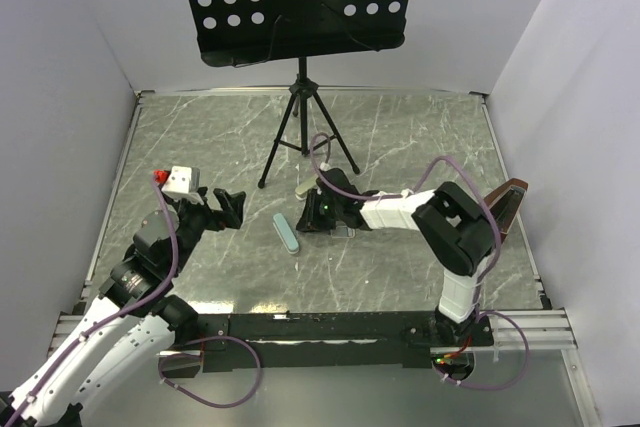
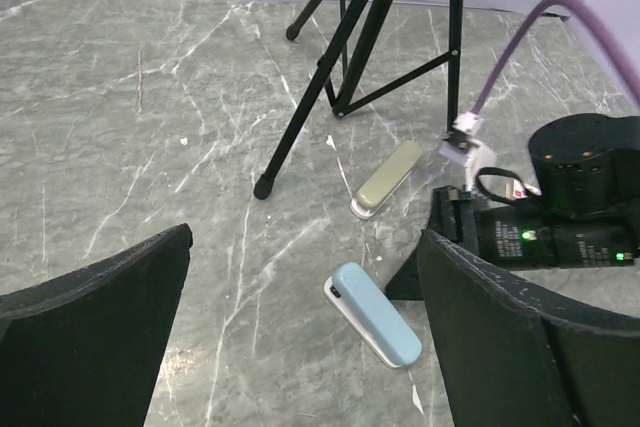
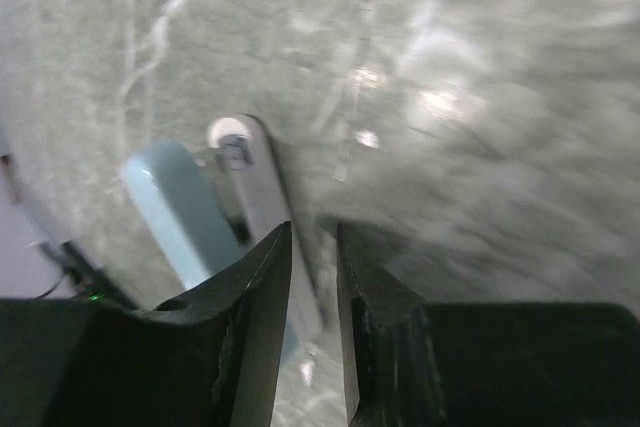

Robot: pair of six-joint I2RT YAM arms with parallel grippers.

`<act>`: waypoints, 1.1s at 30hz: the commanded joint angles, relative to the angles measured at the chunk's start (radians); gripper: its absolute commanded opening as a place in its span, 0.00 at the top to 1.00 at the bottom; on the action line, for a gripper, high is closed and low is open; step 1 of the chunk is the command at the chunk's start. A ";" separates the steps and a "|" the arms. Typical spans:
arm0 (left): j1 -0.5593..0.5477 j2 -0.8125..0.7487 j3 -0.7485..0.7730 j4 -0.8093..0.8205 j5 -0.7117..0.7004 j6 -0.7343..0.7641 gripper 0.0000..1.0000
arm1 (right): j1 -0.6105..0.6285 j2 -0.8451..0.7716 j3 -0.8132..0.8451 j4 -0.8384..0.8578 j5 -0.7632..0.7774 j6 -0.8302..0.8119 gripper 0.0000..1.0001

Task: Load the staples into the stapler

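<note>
A light blue stapler point(image 1: 286, 232) point(image 2: 375, 315) with a pale base lies flat on the marble table point(image 1: 400, 127). A tan stapler point(image 1: 305, 188) point(image 2: 388, 179) lies just beyond it. My right gripper point(image 1: 308, 215) point(image 3: 314, 229) hovers low, close to the right of the blue stapler point(image 3: 170, 202). Its jaws stand a narrow gap apart and I see nothing between them. That view is blurred. My left gripper point(image 1: 233, 207) point(image 2: 305, 247) stands wide open to the left of the blue stapler, holding nothing. A small grey piece point(image 1: 343, 234) lies under the right wrist. I cannot tell whether it is the staples.
A black music stand on a tripod point(image 1: 300, 117) point(image 2: 340, 67) rises behind the staplers; one leg ends near the tan stapler. A brown object point(image 1: 508, 209) stands at the right edge. White walls close in the table on three sides.
</note>
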 commanded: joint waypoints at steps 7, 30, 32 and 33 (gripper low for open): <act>0.047 -0.021 -0.010 0.012 -0.139 -0.121 0.00 | -0.039 -0.274 0.025 -0.347 0.369 -0.193 0.43; 0.176 -0.363 -0.037 0.146 -0.437 -0.066 0.00 | -0.287 -1.463 -0.165 -0.528 0.985 -0.607 0.00; 0.174 -0.370 -0.032 0.161 -0.433 -0.024 0.01 | -0.287 -1.494 -0.170 -0.531 0.990 -0.619 0.01; 0.174 -0.370 -0.027 0.169 -0.446 -0.010 0.01 | -0.287 -1.507 -0.170 -0.539 0.984 -0.619 0.00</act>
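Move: Just left of the right hand, low at the table, lies the blue stapler, its middle about 4 cm left, 2 cm back and a centimetre lower. The green stapler is roughly 9 cm ahead and 2 cm right; the small tray lies some 9 cm right and 1 cm back, the staple box about 18 cm right and 6 cm ahead. From the raised left hand the blue stapler lies about 11 cm right, 3 cm ahead and 24 cm below. Backing away from the blue stapler, the right hand first slides low to its right, then sweeps up and right, some 35 cm across and 30 cm up, bowing forward before drawing back. Its fingers open wide and swing from left-and-down round to forward. The empty left hand swings about 14 cm left, then also rises and draws back a little, turning counter-clockwise with its fingers tipping up and staying open. ##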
